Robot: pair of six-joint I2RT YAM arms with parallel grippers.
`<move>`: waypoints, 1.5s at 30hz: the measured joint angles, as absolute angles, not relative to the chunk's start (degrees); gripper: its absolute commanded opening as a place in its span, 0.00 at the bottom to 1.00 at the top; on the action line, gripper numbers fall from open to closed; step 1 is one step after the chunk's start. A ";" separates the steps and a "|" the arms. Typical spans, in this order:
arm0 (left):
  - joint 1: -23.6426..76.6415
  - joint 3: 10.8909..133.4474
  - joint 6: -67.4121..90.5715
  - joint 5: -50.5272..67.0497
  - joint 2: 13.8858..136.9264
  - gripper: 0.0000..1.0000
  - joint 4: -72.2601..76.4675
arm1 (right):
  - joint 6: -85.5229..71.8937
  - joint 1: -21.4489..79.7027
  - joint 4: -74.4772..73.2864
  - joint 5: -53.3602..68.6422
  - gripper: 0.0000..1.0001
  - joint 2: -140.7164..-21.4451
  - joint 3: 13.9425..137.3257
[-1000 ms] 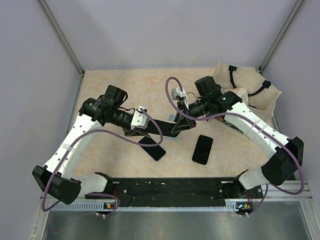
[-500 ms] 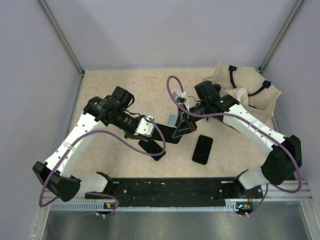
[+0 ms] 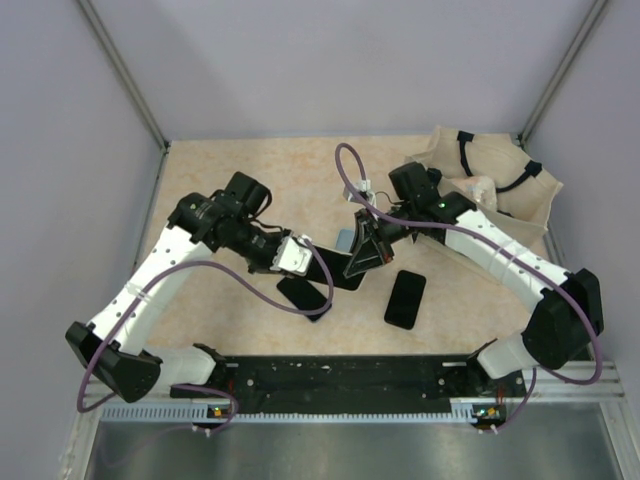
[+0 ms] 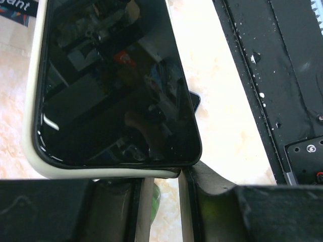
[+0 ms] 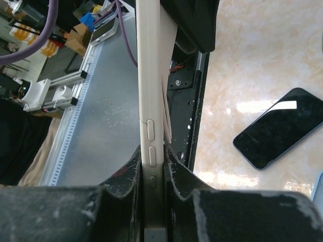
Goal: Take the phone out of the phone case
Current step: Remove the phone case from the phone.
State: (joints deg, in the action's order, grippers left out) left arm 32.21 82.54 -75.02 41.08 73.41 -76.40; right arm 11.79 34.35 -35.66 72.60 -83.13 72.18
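The phone (image 4: 111, 85), black screen up, sits in a cream phone case (image 4: 30, 126) and fills the left wrist view. The case's near edge lies across my left gripper (image 4: 161, 186). Its fingers stand slightly apart, with bare table showing between them; the right fingertip (image 4: 202, 176) touches the case's corner. My right gripper (image 5: 153, 156) is shut on the case (image 5: 149, 75), seen edge-on with its side buttons; a thin lip of it stands off the side. From above, the cased phone (image 3: 335, 272) hangs between left gripper (image 3: 300, 257) and right gripper (image 3: 362, 255).
Two bare black phones lie on the table, one (image 3: 405, 298) to the right and one (image 3: 303, 297) under the left gripper. A beige bag (image 3: 500, 185) sits at the back right. A black rail (image 3: 340, 372) runs along the near edge.
My left gripper has turned a little at the end of the cased phone. The right gripper has tilted a little nearer with the case in it.
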 measured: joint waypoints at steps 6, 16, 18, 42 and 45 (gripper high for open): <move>32.56 82.50 -69.73 36.29 73.41 0.00 -74.00 | 9.74 34.33 -32.93 72.86 0.00 -83.13 71.22; 32.69 80.40 -62.13 31.94 73.21 0.27 -70.57 | 8.91 34.04 -31.51 70.78 0.00 -82.91 70.06; 32.64 79.90 -61.01 31.81 72.86 0.33 -69.56 | 8.97 33.80 -31.46 70.41 0.00 -82.72 70.04; 17.98 78.61 -30.46 56.90 65.76 0.71 -49.01 | 16.71 34.79 -31.40 59.77 0.00 -80.53 70.15; 17.98 75.26 -17.89 59.31 65.12 0.68 -40.36 | 17.41 35.44 -31.64 57.80 0.00 -79.90 70.17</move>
State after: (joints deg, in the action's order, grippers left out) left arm 17.98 75.26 -17.89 59.31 65.12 -40.36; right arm 17.41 35.44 -31.64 57.80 -79.90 70.17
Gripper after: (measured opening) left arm 0.710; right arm 0.114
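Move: The left fingers are on the near left corner of the cased phone, whose middle lies about 6 cm to their right, 2 cm ahead and about level. About 22 cm below, a loose black phone lies almost underneath, 2 cm left, and the blue case about 9 cm right and 11 cm ahead. The green bottle stands some 14 cm left, 7 cm ahead. The right hand grips the other end; the cased phone's middle is about 6 cm to its left, 1 cm ahead. Still on the corner of the phone case, the left fingers first work forward some 2.5 cm and slightly down, swinging counter-clockwise, then open wide, let go and rise about 10 cm, the wrist rolling and tilting over. The right hand keeps its pinch on the far end, carrying the cased phone about 3 cm forward and 2 cm down while tilting it some 15 degrees. ##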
